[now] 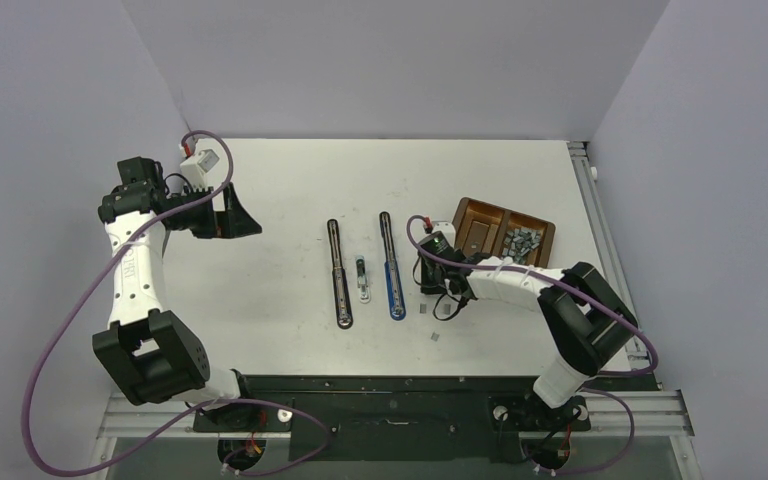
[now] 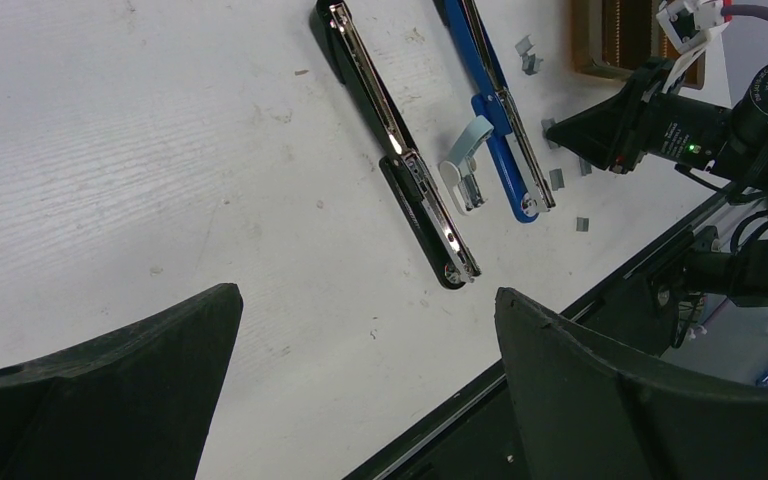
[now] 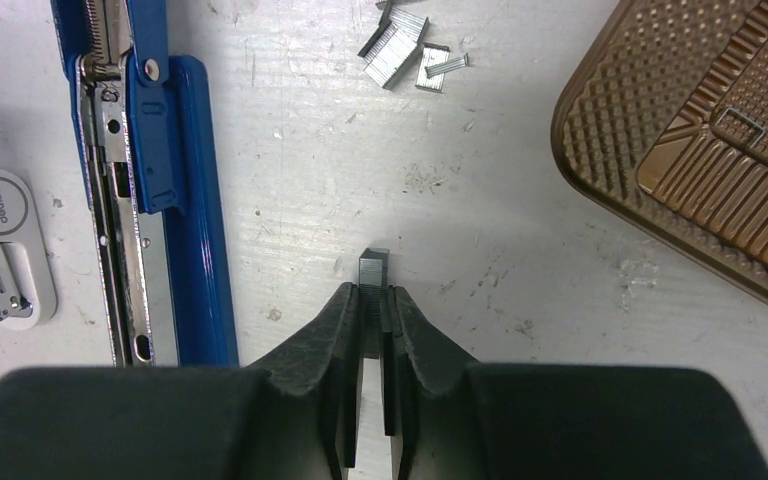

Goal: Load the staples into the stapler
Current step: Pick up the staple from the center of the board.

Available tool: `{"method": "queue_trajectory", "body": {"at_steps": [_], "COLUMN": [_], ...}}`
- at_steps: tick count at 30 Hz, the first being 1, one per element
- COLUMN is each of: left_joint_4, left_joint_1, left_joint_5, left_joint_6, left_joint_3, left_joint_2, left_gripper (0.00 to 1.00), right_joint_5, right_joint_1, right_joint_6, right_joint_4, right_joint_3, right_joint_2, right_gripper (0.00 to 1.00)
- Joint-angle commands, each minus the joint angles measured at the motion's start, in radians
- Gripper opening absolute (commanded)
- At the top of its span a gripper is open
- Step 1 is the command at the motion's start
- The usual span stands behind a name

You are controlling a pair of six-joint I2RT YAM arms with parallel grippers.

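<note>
My right gripper is shut on a short silver-grey strip of staples, down at the white tabletop; the strip's end sticks out past the fingertips. Just left of it lies the blue stapler, opened flat with its metal channel showing. From above, the blue stapler and a black stapler, also opened flat, lie side by side at mid-table. More loose staples lie beyond the right gripper. My left gripper hangs open over the table's left part, holding nothing, well away from both staplers.
A brown two-compartment tray sits to the right of the staplers, with a heap of staples in its right half. A small white stapler lies between the two long ones. Stray staple bits lie near the front edge.
</note>
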Motion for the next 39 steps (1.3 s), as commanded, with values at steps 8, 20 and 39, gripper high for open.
{"method": "queue_trajectory", "body": {"at_steps": [8, 20, 39], "left_joint_4": [0.012, 0.056, 0.335], "left_joint_1": [0.001, -0.158, -0.927], "left_joint_5": [0.063, 0.209, -0.212], "left_joint_6": [0.044, 0.57, 1.143], "left_joint_3": [0.037, -0.03, -0.368], "left_joint_2": [-0.058, -0.22, -0.401], "left_gripper": [0.96, 0.96, 0.96], "right_joint_5": [-0.188, -0.79, -1.207], "right_joint_1": [-0.089, -0.178, -0.07], "right_joint_6": [0.019, 0.068, 0.328], "right_joint_4": [0.047, 0.155, 0.564], "right_joint_3": [0.022, 0.076, -0.032], "right_joint_2": [-0.082, -0.186, -0.119], "right_gripper": [0.09, 0.09, 0.11]}}
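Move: The right hand already pinches the staple at the board; the open left gripper it heads for is about 34 cm left, 4 cm ahead and 21 cm up. From the right hand, the blue stapler lies about 6 cm left and 3 ahead, the mini stapler 12 left and 1 ahead, the black stapler 16 left and 2 ahead. From the left hand, the staple is about 34 cm right, 4 back, 21 below. Right hand lifts its staple about 17 cm, leftwards and back, fingers tipping towards the open, right-swinging left hand. ##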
